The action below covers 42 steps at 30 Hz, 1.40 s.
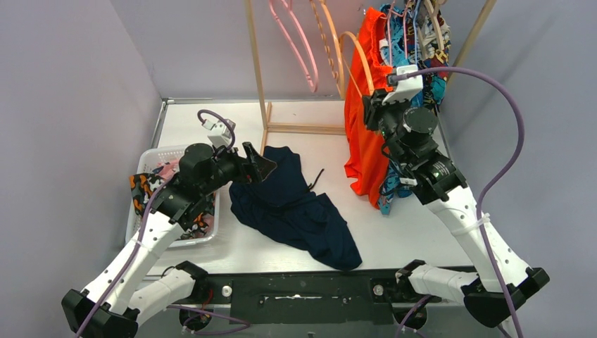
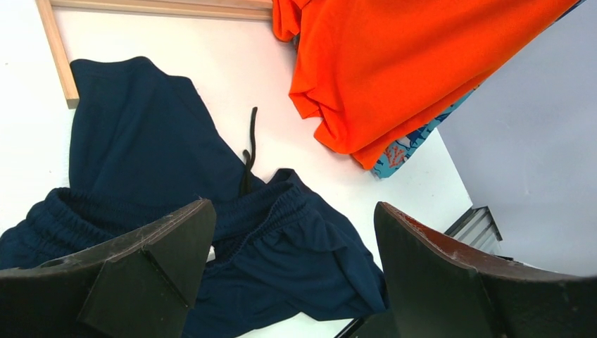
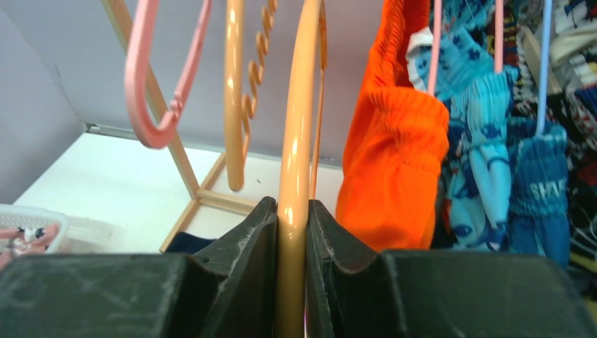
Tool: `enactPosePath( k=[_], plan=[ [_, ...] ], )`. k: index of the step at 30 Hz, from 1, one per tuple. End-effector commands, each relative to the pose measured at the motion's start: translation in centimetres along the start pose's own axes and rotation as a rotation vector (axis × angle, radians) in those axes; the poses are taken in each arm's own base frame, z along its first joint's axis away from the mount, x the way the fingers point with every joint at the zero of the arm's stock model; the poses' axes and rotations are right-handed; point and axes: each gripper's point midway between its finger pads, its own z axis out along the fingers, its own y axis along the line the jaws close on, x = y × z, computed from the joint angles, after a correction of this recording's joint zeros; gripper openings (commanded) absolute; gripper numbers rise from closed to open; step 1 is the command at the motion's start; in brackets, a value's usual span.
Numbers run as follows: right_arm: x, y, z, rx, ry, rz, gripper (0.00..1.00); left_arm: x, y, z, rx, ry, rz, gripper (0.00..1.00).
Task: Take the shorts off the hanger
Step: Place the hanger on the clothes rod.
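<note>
Plain navy shorts [image 1: 296, 211] lie crumpled on the white table, also seen in the left wrist view as navy shorts [image 2: 141, 155] with a black drawstring. My left gripper [image 1: 257, 165] hovers well above their left part, open, with nothing between its fingers [image 2: 293, 215]. Orange-red shorts [image 1: 362, 141] hang from the rack, their hem touching the table [image 2: 394, 63]. My right gripper [image 1: 372, 109] is shut on the lower bar of an orange hanger [image 3: 292, 176], right beside the orange-red shorts' waistband [image 3: 394, 141]. Teal-blue patterned shorts [image 3: 486, 169] hang behind them.
A white basket [image 1: 163, 150] at the left holds pink shorts [image 1: 167, 169] and black shorts with orange print [image 1: 141, 186]. A wooden rack post [image 1: 257, 63] and its base bar [image 1: 303, 129] stand at the back. A bare pink hanger [image 1: 296, 42] hangs on the rack.
</note>
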Motion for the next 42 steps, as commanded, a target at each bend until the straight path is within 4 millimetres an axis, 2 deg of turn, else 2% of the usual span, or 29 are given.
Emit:
enactPosePath(
  k=[1,5,14,18,27,37,42],
  plan=[
    [-7.7,0.4,0.2,-0.025,-0.199,0.044,0.00,-1.1,-1.0,0.1,0.036,-0.023,0.001,0.84],
    [-9.5,0.7,1.2,-0.020,-0.212,0.051,0.00,-1.1,-0.9,0.3,0.034,-0.021,-0.002,0.84],
    [-10.2,1.5,4.1,-0.010,-0.213,0.078,0.00,-1.3,-1.0,0.2,0.037,-0.038,-0.012,0.84],
    [-11.3,1.8,4.9,-0.010,-0.232,0.058,0.00,-1.1,-1.1,0.2,0.043,-0.031,-0.007,0.84],
    [-12.2,1.8,4.2,-0.021,-0.268,0.068,0.00,-0.8,-0.9,0.4,0.040,-0.023,-0.013,0.84],
    [-11.1,0.9,2.2,-0.009,-0.301,0.076,0.00,-0.3,-0.7,0.7,0.037,-0.005,-0.024,0.84],
    [-12.0,1.1,2.5,-0.021,-0.306,0.065,0.00,-0.1,-0.7,0.8,0.039,0.003,-0.035,0.84]
  ],
)
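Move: The right hand already holds the emptied wooden hanger; the clothes rod is out of view, roughly 12 cm ahead, 4 cm left and 20 cm above it. The empty wooden hanger hangs about 9 cm ahead and 6 cm left, the pink hanger some 8 cm ahead and 14 cm left, the orange shorts roughly 9 cm straight ahead and lower. From the left hand, that part of the rod lies about 22 cm ahead, 20 cm right and well above. Still pinching the hanger, the right hand rises about 6 cm, reaches forward-left towards the rod, then backs partway. ##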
